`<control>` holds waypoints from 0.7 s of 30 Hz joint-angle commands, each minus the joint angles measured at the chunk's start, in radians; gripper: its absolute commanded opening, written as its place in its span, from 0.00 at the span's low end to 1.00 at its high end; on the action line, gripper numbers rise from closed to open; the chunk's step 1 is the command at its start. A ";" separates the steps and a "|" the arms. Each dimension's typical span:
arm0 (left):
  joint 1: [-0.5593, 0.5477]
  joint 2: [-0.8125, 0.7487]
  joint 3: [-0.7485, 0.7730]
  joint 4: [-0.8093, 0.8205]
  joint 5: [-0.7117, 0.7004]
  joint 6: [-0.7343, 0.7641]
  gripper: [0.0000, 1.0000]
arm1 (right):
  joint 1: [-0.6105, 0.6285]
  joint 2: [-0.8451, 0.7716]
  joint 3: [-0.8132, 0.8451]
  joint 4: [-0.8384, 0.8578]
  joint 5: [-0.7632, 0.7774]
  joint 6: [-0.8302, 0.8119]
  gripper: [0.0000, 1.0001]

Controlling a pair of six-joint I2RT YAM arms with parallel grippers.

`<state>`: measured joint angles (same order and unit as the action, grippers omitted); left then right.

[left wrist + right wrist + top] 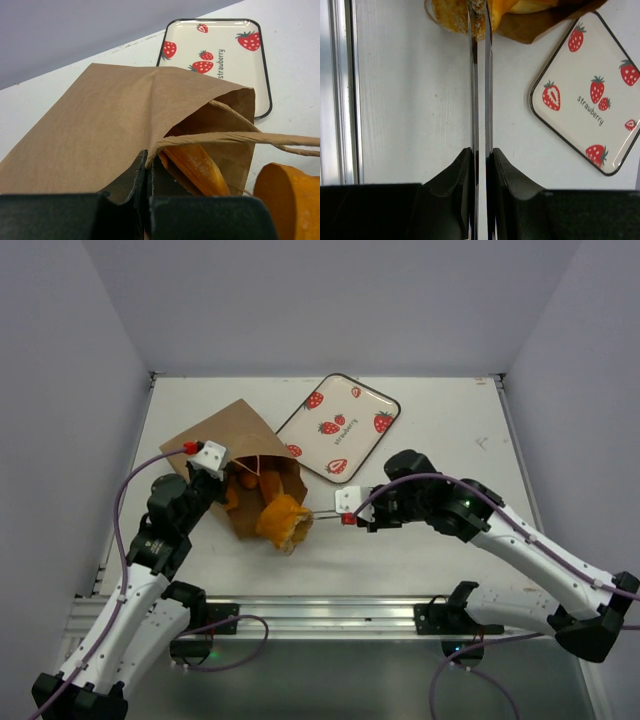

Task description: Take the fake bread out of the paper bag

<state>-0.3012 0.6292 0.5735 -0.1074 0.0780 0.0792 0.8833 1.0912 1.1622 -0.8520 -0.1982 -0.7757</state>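
The brown paper bag (222, 432) lies on its side at the left, mouth facing the near right. My left gripper (218, 470) is shut on the edge of the bag's mouth (148, 159). A glossy orange bread piece (197, 162) lies inside the mouth, with more pieces (250, 478) behind it. A round ruffled bun (283, 521) sits at the mouth, mostly outside, and shows in the left wrist view (287, 197). My right gripper (346, 508) is shut on thin metal tongs (480, 90), whose tips reach the bun (451, 12).
A white strawberry-print tray (340, 425) lies on the table just behind the bag and the right gripper; it also shows in the left wrist view (235, 75) and the right wrist view (567, 70). The bag's cord handle (240, 137) stretches across its mouth. The table's metal front rail (320, 612) is close.
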 commanded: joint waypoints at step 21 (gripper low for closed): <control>0.027 -0.003 -0.020 0.052 -0.017 -0.032 0.00 | -0.599 -0.094 0.212 0.000 -0.119 0.251 0.00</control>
<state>-0.2878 0.6334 0.5587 -0.0834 0.0719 0.0631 0.3344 0.9318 1.2976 -0.9520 -0.2680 -0.6476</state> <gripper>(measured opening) 0.015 0.223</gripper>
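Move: The tongs in the right hand already pinch a bread just outside the bag's mouth, some 6 cm ahead of the hand, 15 cm left and 15 cm below. The strawberry tray, where it is headed, lies about 26 cm ahead, 7 cm left and 22 cm below; the bag's mouth is roughly 11 cm ahead, 20 cm left and 15 cm below. From the left hand, the pinched bread is about 11 cm right, 3 cm back and 14 cm below. Keeping the bread pinched between the tongs' tips, the right hand swings it away from the bag's mouth towards the tray: the hand goes some 12 cm right, soon rising about 8 cm and then also reaching forward, while the wrist turns clockwise roughly 35 degrees. The left hand stays put and keeps its pinch on the bag. ##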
